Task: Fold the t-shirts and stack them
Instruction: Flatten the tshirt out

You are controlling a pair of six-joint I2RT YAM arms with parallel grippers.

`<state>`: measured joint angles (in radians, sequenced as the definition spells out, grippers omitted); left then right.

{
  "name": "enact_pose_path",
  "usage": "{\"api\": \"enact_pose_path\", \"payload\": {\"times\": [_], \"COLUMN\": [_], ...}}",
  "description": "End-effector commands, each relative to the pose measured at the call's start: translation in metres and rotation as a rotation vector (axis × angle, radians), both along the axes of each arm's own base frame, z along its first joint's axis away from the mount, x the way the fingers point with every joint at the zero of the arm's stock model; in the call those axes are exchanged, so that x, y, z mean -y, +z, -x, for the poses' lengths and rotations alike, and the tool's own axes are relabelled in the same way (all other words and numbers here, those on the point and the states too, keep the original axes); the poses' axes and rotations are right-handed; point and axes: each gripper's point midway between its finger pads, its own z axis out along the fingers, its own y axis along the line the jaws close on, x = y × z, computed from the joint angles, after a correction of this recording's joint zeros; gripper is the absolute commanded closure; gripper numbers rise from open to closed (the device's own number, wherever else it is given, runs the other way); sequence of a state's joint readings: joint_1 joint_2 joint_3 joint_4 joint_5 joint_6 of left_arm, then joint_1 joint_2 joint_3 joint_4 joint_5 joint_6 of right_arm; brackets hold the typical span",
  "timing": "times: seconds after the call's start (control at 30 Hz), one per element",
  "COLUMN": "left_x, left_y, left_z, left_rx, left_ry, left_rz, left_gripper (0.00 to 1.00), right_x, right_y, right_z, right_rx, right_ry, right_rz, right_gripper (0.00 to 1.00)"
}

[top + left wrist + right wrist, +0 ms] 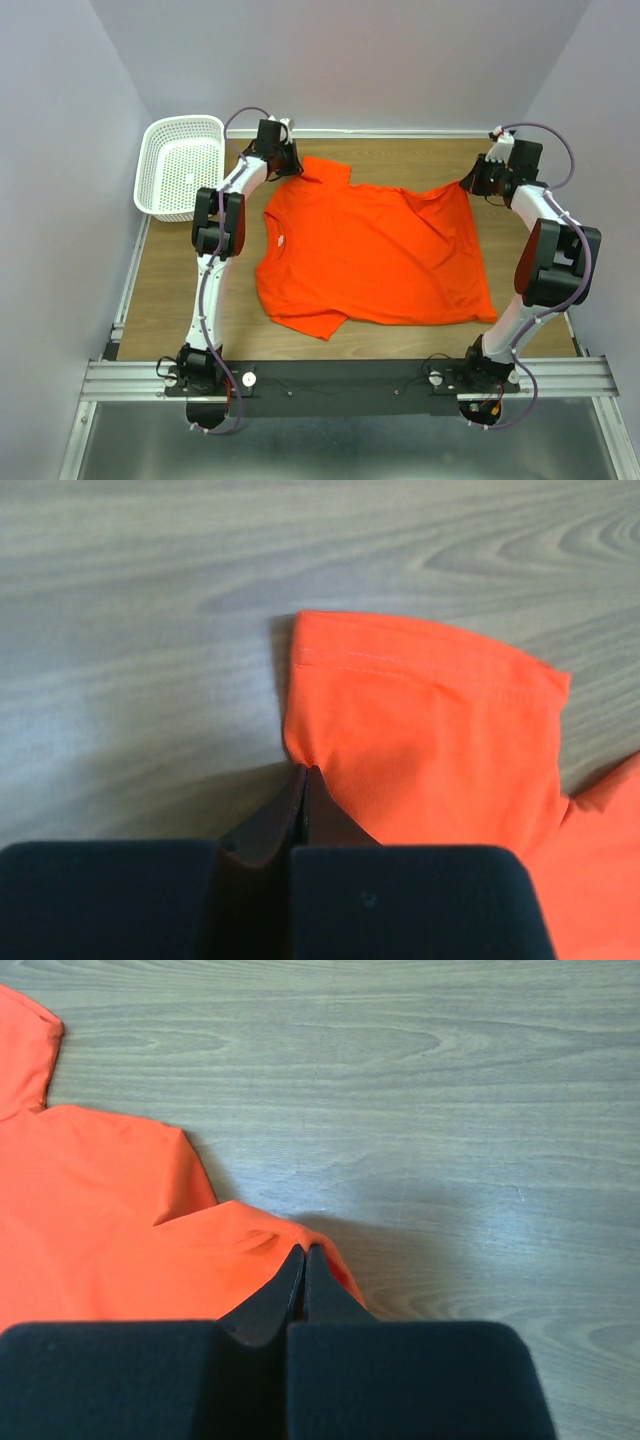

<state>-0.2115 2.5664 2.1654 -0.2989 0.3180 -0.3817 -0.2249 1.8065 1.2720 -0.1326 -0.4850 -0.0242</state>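
An orange-red t-shirt [375, 255] lies spread flat across the wooden table, collar to the left, hem to the right. At its far left sleeve, my left gripper [296, 168] is shut and pinches the sleeve's edge [420, 730]. My right gripper [468, 184] is shut on the shirt's far right hem corner, where the fabric [120, 1250] bunches up slightly at the jaw tips. The near sleeve [315, 322] sticks out at the shirt's front left.
A white mesh basket [160, 150] stands at the table's far left corner, just beyond the left arm. Bare wooden tabletop [180, 290] shows left of the shirt and along the far edge. The grey walls close in on three sides.
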Motion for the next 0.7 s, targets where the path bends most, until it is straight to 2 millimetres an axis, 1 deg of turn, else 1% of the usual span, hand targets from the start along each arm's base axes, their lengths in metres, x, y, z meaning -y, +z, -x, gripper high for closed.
{"api": "enact_pose_path", "payload": {"times": [0.0, 0.1, 0.13, 0.17, 0.2, 0.23, 0.3, 0.33, 0.37, 0.4, 0.47, 0.5, 0.6, 0.67], "left_x": [-0.011, -0.019, -0.024, -0.027, -0.028, -0.029, -0.035, -0.037, -0.040, -0.044, -0.049, -0.053, -0.055, -0.059], "left_y": [0.006, 0.013, 0.014, 0.014, 0.005, 0.014, 0.014, 0.014, 0.015, 0.019, 0.026, 0.030, 0.033, 0.030], "left_z": [0.025, 0.030, 0.038, 0.042, 0.050, 0.052, 0.056, 0.056, 0.055, 0.052, 0.046, 0.041, 0.029, 0.023], "left_rx": [-0.022, 0.002, -0.007, -0.009, -0.023, -0.007, 0.001, 0.006, 0.010, 0.021, 0.039, 0.043, 0.049, 0.033], "left_ry": [-0.020, -0.005, 0.001, 0.004, 0.000, -0.001, 0.020, 0.029, 0.042, 0.064, 0.087, 0.108, 0.128, 0.153], "left_rz": [-0.044, -0.051, -0.054, -0.054, -0.056, -0.052, -0.066, -0.073, -0.077, -0.072, -0.057, -0.042, -0.010, 0.018], "left_gripper": [1.00, 1.00, 1.00, 1.00, 1.00, 1.00, 1.00, 0.95, 0.89, 0.77, 0.69, 0.68, 0.65, 0.65], "right_x": [0.004, 0.005, 0.005, 0.005, 0.005, 0.005, 0.005, 0.005, 0.004, 0.004, 0.004, 0.003, 0.002, 0.002], "right_y": [-0.005, -0.005, -0.006, -0.005, -0.005, -0.005, -0.006, -0.006, -0.006, -0.007, -0.007, -0.008, -0.008, -0.008], "right_z": [0.004, 0.005, 0.005, 0.006, 0.006, 0.006, 0.007, 0.007, 0.007, 0.008, 0.008, 0.008, 0.008, 0.008], "right_rx": [-0.004, -0.003, -0.006, -0.006, -0.005, -0.004, -0.008, -0.009, -0.007, -0.010, -0.010, -0.011, -0.012, -0.013], "right_ry": [-0.007, -0.009, -0.007, -0.007, -0.005, -0.004, -0.002, -0.001, 0.001, 0.003, 0.005, 0.007, 0.011, 0.012], "right_rz": [-0.010, -0.009, -0.010, -0.010, -0.009, -0.009, -0.012, -0.011, -0.011, -0.013, -0.013, -0.014, -0.019, -0.021], "right_gripper": [0.99, 0.99, 0.99, 0.99, 0.99, 0.99, 0.99, 0.99, 0.99, 0.99, 0.99, 0.99, 0.99, 0.99]}}
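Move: The sleeve's near-left edge is already pinched in the left hand. Its middle lies about 7 cm to the right, roughly level fore and aft and 2 cm below; its far corner is about 4 cm ahead and 2 cm right. The white tag lies some 17 cm back and 4 cm left, the basket about 28 cm left and 1 cm ahead. From the right hand, the sleeve is some 33 cm left, 3 cm ahead and 8 cm lower. The sleeve's edge, held shut in the left fingers, is drawn back low over the table about 6 cm and some 3 cm left, towards the basket side. The fingers then open about a third to let go, as the hand eases on left, slightly forward and up. The right hand keeps its pinch on the raised shirt edge, sinking barely a centimetre. ##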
